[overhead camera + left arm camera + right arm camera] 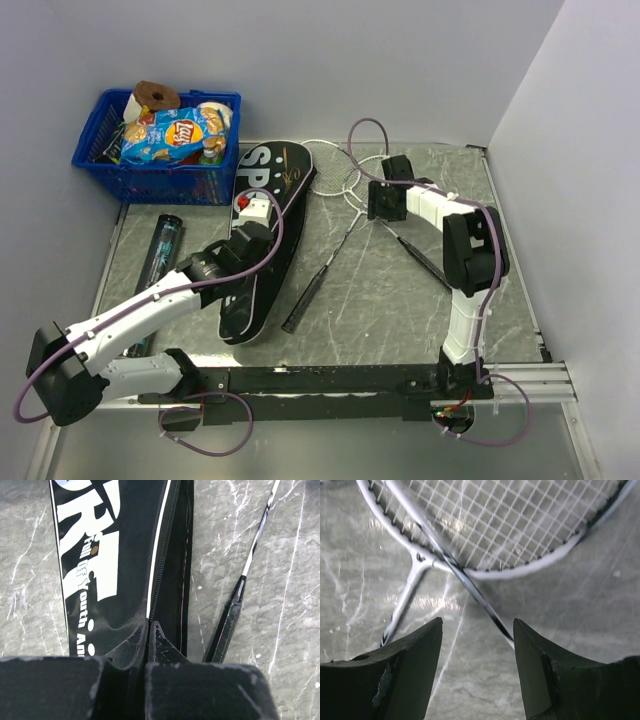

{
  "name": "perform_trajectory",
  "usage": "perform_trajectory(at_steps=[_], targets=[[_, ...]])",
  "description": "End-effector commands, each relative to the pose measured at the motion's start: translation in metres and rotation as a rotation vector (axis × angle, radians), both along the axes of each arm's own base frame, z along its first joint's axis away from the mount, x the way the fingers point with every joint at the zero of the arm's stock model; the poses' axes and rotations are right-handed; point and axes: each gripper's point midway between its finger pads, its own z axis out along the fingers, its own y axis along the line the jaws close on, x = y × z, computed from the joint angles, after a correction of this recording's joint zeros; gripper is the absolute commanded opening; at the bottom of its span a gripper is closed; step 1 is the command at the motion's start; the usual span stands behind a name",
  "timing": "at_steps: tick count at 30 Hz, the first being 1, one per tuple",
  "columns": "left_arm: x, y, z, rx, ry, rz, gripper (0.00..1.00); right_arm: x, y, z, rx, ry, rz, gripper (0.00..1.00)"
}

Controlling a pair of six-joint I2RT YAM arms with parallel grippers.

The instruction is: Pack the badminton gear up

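Note:
The black bag (262, 240) lettered SPORT lies lengthwise at centre left, its zip edge (160, 565) open. My left gripper (149, 625) is shut on the bag's flap beside the zip. Two white-framed rackets cross to the right of the bag, their heads (335, 165) at the back. One black handle (305, 295) points at the front, and it also shows beside the bag (225, 630). The other handle (425, 262) runs under the right arm. My right gripper (477, 622) hangs open over the crossing; one shaft (480, 600) passes between its fingers, untouched. The dark tube (160, 255) lies left of the bag.
A blue plastic basket (110, 165) with a crisp packet (170, 135) and other snacks stands at the back left corner. Walls close in the table at the back and on both sides. A black rail (330, 378) runs along the near edge.

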Motion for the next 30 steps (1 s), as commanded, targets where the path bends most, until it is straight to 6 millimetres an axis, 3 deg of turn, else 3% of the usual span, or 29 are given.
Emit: perform_trajectory(at_steps=[1, 6, 14, 23, 26, 30], targets=[[0.005, -0.007, 0.018, -0.071, -0.059, -0.011, 0.01, 0.011, -0.003, 0.007, -0.015, 0.018, 0.006, 0.65], [0.005, -0.007, 0.018, -0.074, -0.059, -0.012, 0.01, 0.015, -0.002, 0.0, -0.027, 0.066, 0.002, 0.64], [0.003, -0.006, 0.019, -0.075, -0.061, -0.01, 0.01, 0.005, -0.006, -0.01, -0.083, 0.123, -0.019, 0.61], [0.003, -0.003, 0.017, -0.062, -0.052, -0.005, 0.01, -0.001, 0.003, -0.018, -0.141, 0.154, -0.016, 0.51], [0.002, -0.003, 0.019, -0.065, -0.054, -0.005, 0.01, 0.0, 0.008, -0.019, -0.185, 0.159, -0.004, 0.4], [0.002, -0.003, 0.016, -0.063, -0.048, -0.006, 0.01, 0.002, 0.014, -0.02, -0.215, 0.157, 0.008, 0.13]])
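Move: For the right hand, the crossed racket's shaft is right beneath the open fingers, about 3 cm down and 1 cm right. Its grip lies some 15 cm back and 14 cm right; the other racket's shaft is about 5 cm left, level fore and aft, at the same height. From the left hand, waiting over the bag, the shaft is roughly 15 cm ahead, 33 cm right and 16 cm lower. The right hand sinks about 2.5 cm, fingers closing round the crossed racket's shaft, ending about 1 cm left. ##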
